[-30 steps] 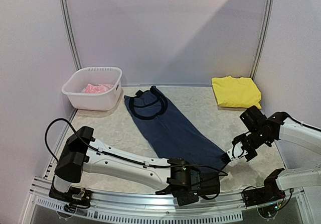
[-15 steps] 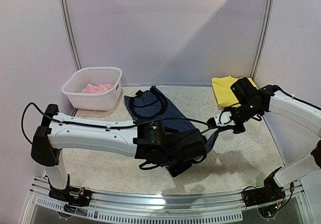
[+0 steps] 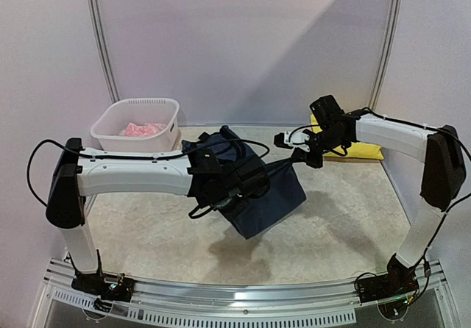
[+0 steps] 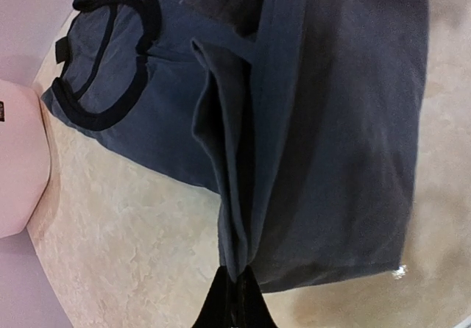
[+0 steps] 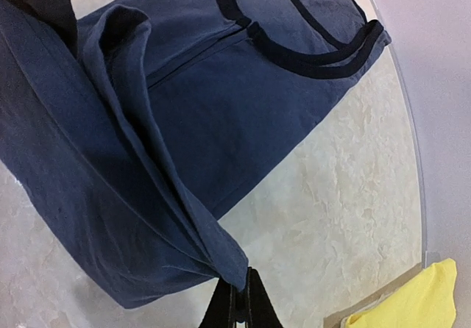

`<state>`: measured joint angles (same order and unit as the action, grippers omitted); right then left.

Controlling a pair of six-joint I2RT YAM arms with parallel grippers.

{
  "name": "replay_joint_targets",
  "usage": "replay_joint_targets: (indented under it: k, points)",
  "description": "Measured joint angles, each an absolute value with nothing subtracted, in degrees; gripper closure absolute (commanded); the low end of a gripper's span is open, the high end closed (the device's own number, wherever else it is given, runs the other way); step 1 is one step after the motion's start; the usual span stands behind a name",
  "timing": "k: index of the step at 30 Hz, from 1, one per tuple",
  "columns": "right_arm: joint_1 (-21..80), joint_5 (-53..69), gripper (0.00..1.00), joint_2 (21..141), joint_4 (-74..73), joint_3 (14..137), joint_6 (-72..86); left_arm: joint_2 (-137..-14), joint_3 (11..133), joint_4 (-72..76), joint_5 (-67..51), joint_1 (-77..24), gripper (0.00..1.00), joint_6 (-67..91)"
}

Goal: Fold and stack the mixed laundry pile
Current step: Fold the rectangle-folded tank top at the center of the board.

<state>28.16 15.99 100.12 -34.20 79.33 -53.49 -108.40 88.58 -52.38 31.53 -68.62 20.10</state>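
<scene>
The navy tank top (image 3: 274, 195) lies with its dark-trimmed neck end (image 3: 224, 138) flat on the table near the back. Its hem end is lifted and hangs in a sagging fold over the middle. My left gripper (image 3: 254, 179) is shut on one hem corner, seen pinched between the fingertips in the left wrist view (image 4: 237, 298). My right gripper (image 3: 296, 159) is shut on the other hem corner (image 5: 239, 298). The navy cloth (image 4: 338, 122) drapes down from both grips (image 5: 110, 144). The pink garment (image 3: 143, 129) lies in the basket. The yellow garment (image 3: 359, 150) sits folded at the back right.
A white slotted basket (image 3: 136, 148) stands at the back left, its wall also showing in the left wrist view (image 4: 18, 166). The right arm reaches across in front of the yellow garment (image 5: 416, 298). Metal frame posts (image 3: 103, 41) and pale walls bound the table.
Both grippers have risen from the near edge and carried the tank top's hem toward the back, doubling the lower half over the upper. Both stayed shut on the cloth.
</scene>
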Motion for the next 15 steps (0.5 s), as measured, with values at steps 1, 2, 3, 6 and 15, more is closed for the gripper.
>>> replay_joint_targets:
  k: [1,2,3,6,15]
  points:
    - [28.2,16.0,0.99,101.8,-33.6,80.8,-52.7,-108.2,88.1,-52.0,31.5,-67.5,1.00,19.8]
    - [28.2,16.0,0.99,103.5,-33.2,82.3,-52.0,-108.2,87.7,-51.4,31.4,-66.2,1.00,19.5]
    - [28.2,16.0,0.99,105.3,-32.8,83.9,-51.3,-108.2,87.4,-50.9,31.2,-65.0,1.00,19.1]
    - [28.2,16.0,0.99,110.2,-32.2,88.4,-49.8,-108.3,87.2,-49.5,30.4,-62.0,1.00,17.6]
    - [28.2,15.2,0.99,120.0,-31.6,96.9,-47.2,-112.3,88.2,-46.1,27.8,-56.6,1.00,14.1]
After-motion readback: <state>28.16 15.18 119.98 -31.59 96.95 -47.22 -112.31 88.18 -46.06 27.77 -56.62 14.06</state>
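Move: I hold one corner of the tank top's lifted hem in each hand. The neckline end it is being folded towards lies about 26 cm ahead of my left hand, 13 cm to its left and 13 cm below; the white basket is some 33 cm ahead and 36 cm left. From my right hand the neckline is roughly 14 cm ahead, 17 cm left and 15 cm below, with the yellow stack about 20 cm ahead and 23 cm right. I carry the pinched hem forward and somewhat left with both hands together, about 8 cm, over the lying half of the tank top towards its neckline. My right hand sinks steadily by some 4 cm; my left stays nearly level at first, then dips about 3 cm at the end. Both grippers stay shut on the cloth, slowing as they go, the wrists barely turning. ##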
